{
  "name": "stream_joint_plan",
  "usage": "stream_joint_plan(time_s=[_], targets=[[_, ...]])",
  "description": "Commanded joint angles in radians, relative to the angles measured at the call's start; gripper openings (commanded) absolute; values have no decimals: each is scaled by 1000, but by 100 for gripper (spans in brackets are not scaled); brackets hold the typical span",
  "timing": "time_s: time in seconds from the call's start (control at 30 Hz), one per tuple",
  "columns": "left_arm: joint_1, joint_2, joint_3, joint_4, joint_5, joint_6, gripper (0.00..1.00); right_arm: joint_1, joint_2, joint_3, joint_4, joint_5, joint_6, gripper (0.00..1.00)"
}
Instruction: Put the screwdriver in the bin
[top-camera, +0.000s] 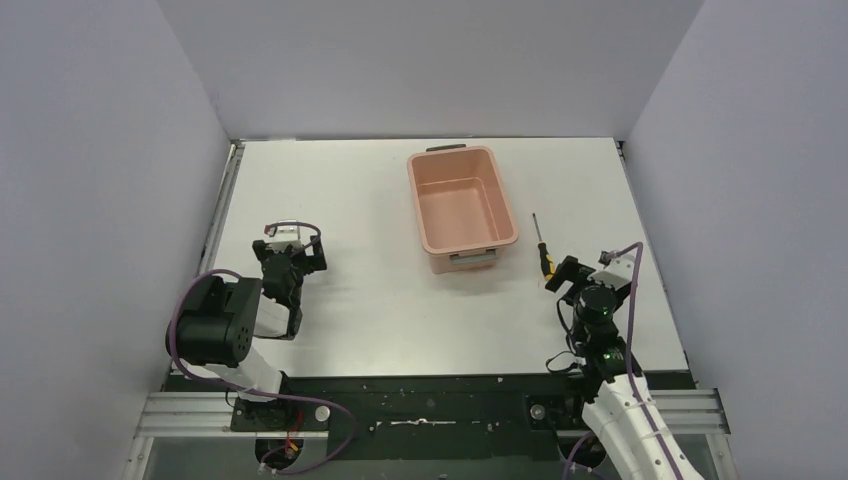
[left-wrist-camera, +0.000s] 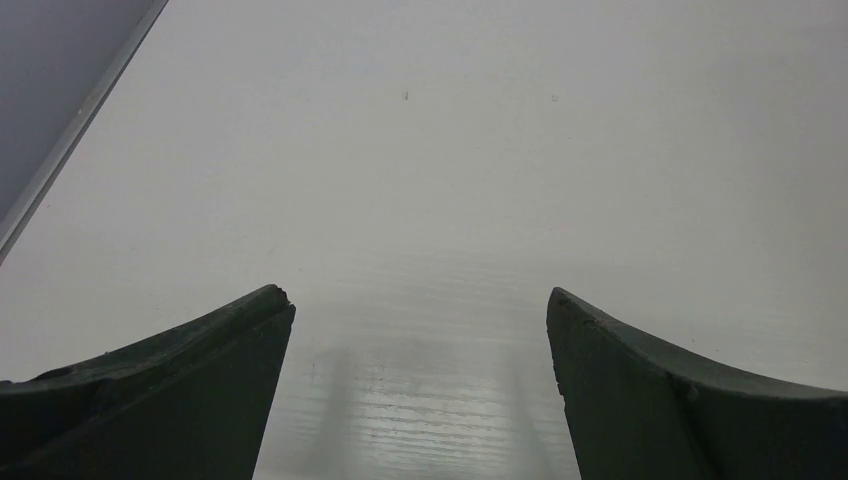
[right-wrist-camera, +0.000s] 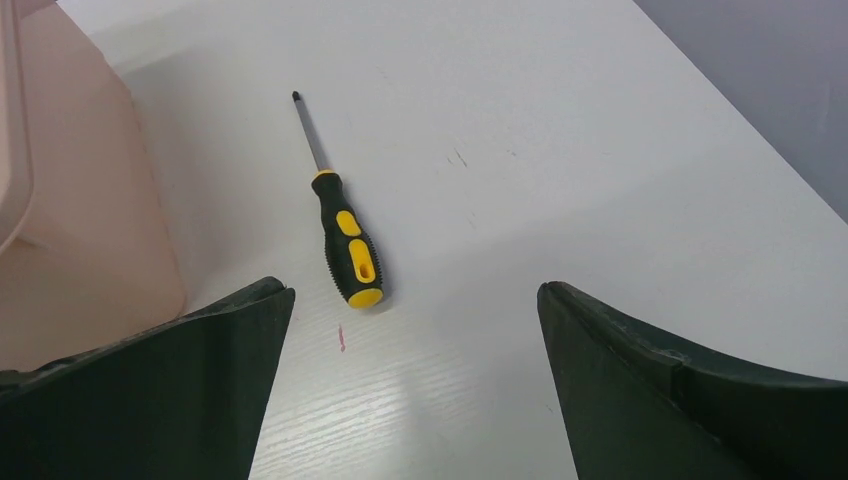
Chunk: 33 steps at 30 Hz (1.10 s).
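Note:
The screwdriver (top-camera: 541, 250) lies flat on the white table just right of the bin (top-camera: 461, 207), its yellow-and-black handle toward the arms and its thin dark shaft pointing away. In the right wrist view the screwdriver (right-wrist-camera: 342, 230) rests a little ahead of the fingertips, nearer the left finger, with the bin wall (right-wrist-camera: 70, 220) on the left. My right gripper (top-camera: 567, 276) is open and holds nothing, close behind the handle. My left gripper (top-camera: 290, 262) is open over bare table at the left, far from both objects.
Grey walls enclose the table on three sides. A metal rail (top-camera: 222, 215) runs along the table's left edge. A small pink mark (right-wrist-camera: 341, 338) sits on the table just below the screwdriver handle.

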Motion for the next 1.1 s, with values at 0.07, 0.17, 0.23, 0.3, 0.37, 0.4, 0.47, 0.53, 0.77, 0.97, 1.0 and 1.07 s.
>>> stream_joint_plan(time_s=[0.07, 0.17, 0.23, 0.3, 0.37, 0.4, 0.47, 0.53, 0.77, 0.97, 1.0, 1.07], targets=[[5, -7, 0, 28, 14, 11, 97, 1, 97, 159, 39, 3, -12, 100], [5, -7, 0, 28, 13, 11, 97, -1, 221, 335, -51, 6, -37, 100], [5, -6, 0, 27, 14, 10, 97, -1, 355, 514, -150, 28, -49, 100], [6, -7, 0, 27, 14, 10, 97, -6, 490, 683, -260, 12, -74, 100], [5, -7, 0, 27, 14, 11, 97, -15, 636, 845, -389, -25, -94, 100], [5, -7, 0, 28, 13, 11, 97, -20, 705, 917, -449, -46, -103, 100], [5, -6, 1, 28, 13, 11, 97, -35, 844, 1045, -547, -90, -122, 100], [5, -7, 0, 27, 14, 10, 97, -65, 957, 1123, -600, -147, -137, 100], [5, -6, 1, 27, 14, 10, 97, -114, 1241, 1171, -612, -358, -152, 89], [5, -6, 0, 28, 14, 11, 97, -114, 1334, 1072, -564, -398, -173, 75], [6, -7, 2, 28, 14, 11, 97, -114, 1346, 1054, -558, -392, -176, 74], [6, -7, 0, 27, 14, 11, 97, -114, 1367, 1028, -552, -358, -180, 70]])
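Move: The screwdriver lies on the table some 13 cm ahead of the right hand, about 5 cm to its left and 11 cm lower, handle end nearer the hand. The bin's middle stands roughly 22 cm ahead and 23 cm to the left of the right hand, about 5 cm below it. From the idle left hand the screwdriver is about 60 cm to the right, 2 cm ahead and 6 cm lower. Heading for the screwdriver's handle, the right hand swings up and forward by about 16 cm each, a little leftward, then drops steeply some 22 cm over the handle while easing back about 3 cm. On the way it tips its fingers down about 50 degrees, turns slightly counter-clockwise and narrows its fingers to three-quarters open, touching nothing yet. ##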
